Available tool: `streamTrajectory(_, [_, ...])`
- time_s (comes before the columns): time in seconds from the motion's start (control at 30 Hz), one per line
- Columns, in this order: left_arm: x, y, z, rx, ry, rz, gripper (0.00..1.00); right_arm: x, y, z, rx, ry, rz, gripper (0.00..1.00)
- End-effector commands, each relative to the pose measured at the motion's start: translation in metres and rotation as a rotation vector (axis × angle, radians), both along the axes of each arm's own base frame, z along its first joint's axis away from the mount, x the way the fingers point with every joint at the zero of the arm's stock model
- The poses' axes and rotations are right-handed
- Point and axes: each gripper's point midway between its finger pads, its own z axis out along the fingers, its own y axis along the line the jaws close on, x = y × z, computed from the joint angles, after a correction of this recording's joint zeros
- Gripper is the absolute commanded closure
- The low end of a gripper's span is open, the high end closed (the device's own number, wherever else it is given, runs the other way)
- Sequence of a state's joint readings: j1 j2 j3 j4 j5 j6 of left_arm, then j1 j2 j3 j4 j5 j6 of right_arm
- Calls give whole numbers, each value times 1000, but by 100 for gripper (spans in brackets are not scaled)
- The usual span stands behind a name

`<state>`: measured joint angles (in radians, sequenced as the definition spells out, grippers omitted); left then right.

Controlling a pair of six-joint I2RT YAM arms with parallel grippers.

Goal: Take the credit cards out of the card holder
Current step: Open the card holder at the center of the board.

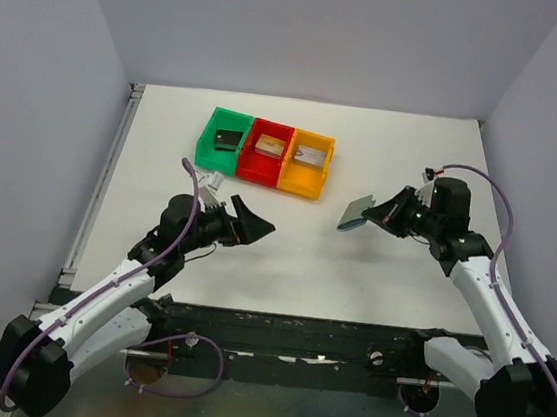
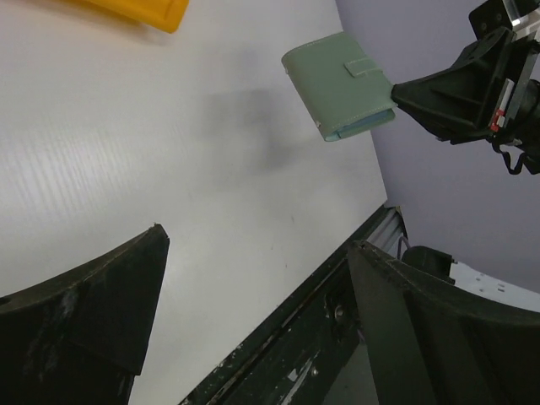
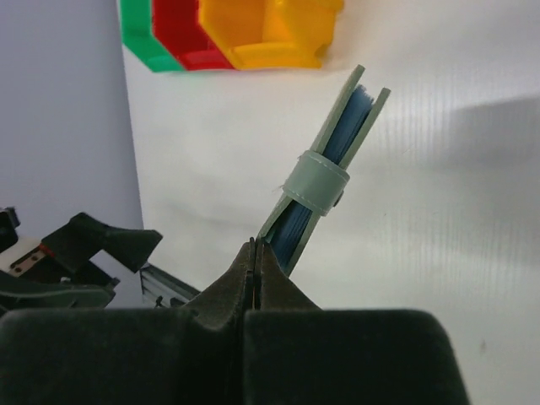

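My right gripper [image 1: 378, 217] is shut on one corner of the card holder [image 1: 357, 214], a grey-green wallet that hangs above the table right of centre. In the right wrist view the card holder [image 3: 333, 169] stands edge-on, its tab closed around it, with blue inner pockets showing between the covers; the right gripper [image 3: 256, 246] pinches its lower corner. The credit cards are hidden. My left gripper [image 1: 252, 216] is open and empty, high over the table left of centre. The left wrist view shows the left gripper [image 2: 257, 238] with wide jaws, and the card holder [image 2: 337, 84] well beyond them.
Green [image 1: 224, 137], red [image 1: 265, 152] and orange [image 1: 307, 163] bins stand in a row at the back centre, each with a small piece inside. A metal rail [image 1: 92, 207] runs along the table's left edge. Grey walls enclose the table.
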<state>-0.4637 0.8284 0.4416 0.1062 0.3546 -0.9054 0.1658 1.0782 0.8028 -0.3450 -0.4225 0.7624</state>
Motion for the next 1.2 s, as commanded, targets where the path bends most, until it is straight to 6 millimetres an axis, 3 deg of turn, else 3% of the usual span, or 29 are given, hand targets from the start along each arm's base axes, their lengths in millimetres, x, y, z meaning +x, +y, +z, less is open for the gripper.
streamTrajectory(0.0, [-2,-15,25,-34,-180,-14,1,-31,20,26,125,-28,86,99])
streamTrajectory(0.17, [-16,-29,53,-76,-388,-46,1,-58,35,51,205,-54,174,99])
streamTrajectory(0.3, [-22,-46,53,-78,-360,-107,1,-75,55,70,240,-124,297,99])
streamTrajectory(0.47, [-29,-65,49,-122,-287,-191,1,-87,70,79,275,-153,372,99])
streamTrajectory(0.6, [-44,-71,67,-163,-446,-211,1,-93,82,91,367,-152,410,99])
streamTrajectory(0.8, [-57,-75,78,43,-728,-188,1,-99,89,104,382,-90,433,99])
streamTrajectory(1.17, [-51,-93,83,482,-1033,-161,1,-101,90,112,316,-26,404,99])
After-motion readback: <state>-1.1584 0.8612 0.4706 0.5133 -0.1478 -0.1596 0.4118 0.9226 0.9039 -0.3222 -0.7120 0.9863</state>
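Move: My right hand already pinches the closed card holder at one edge, its middle only some 4 cm left of the fingertips, 2 cm ahead and slightly lower. My open, empty left gripper is the meeting point, about 25 cm left of my right hand, 5 cm nearer the base and level with it. From my left hand the holder lies 21 cm right and 7 cm ahead; the yellow bin is 25 cm ahead, 9 cm right and 13 cm below. I bring both hands together in the air above the middle of the board. My right hand keeps its pinch on the holder and carries it up, back and left, about 10 cm each way, turning some 25 degrees counter-clockwise and rolling its left side up. My left hand, fingers staying wide open, goes right, up and back towards the holder, tilting its fingertips up by about 50 degrees. ##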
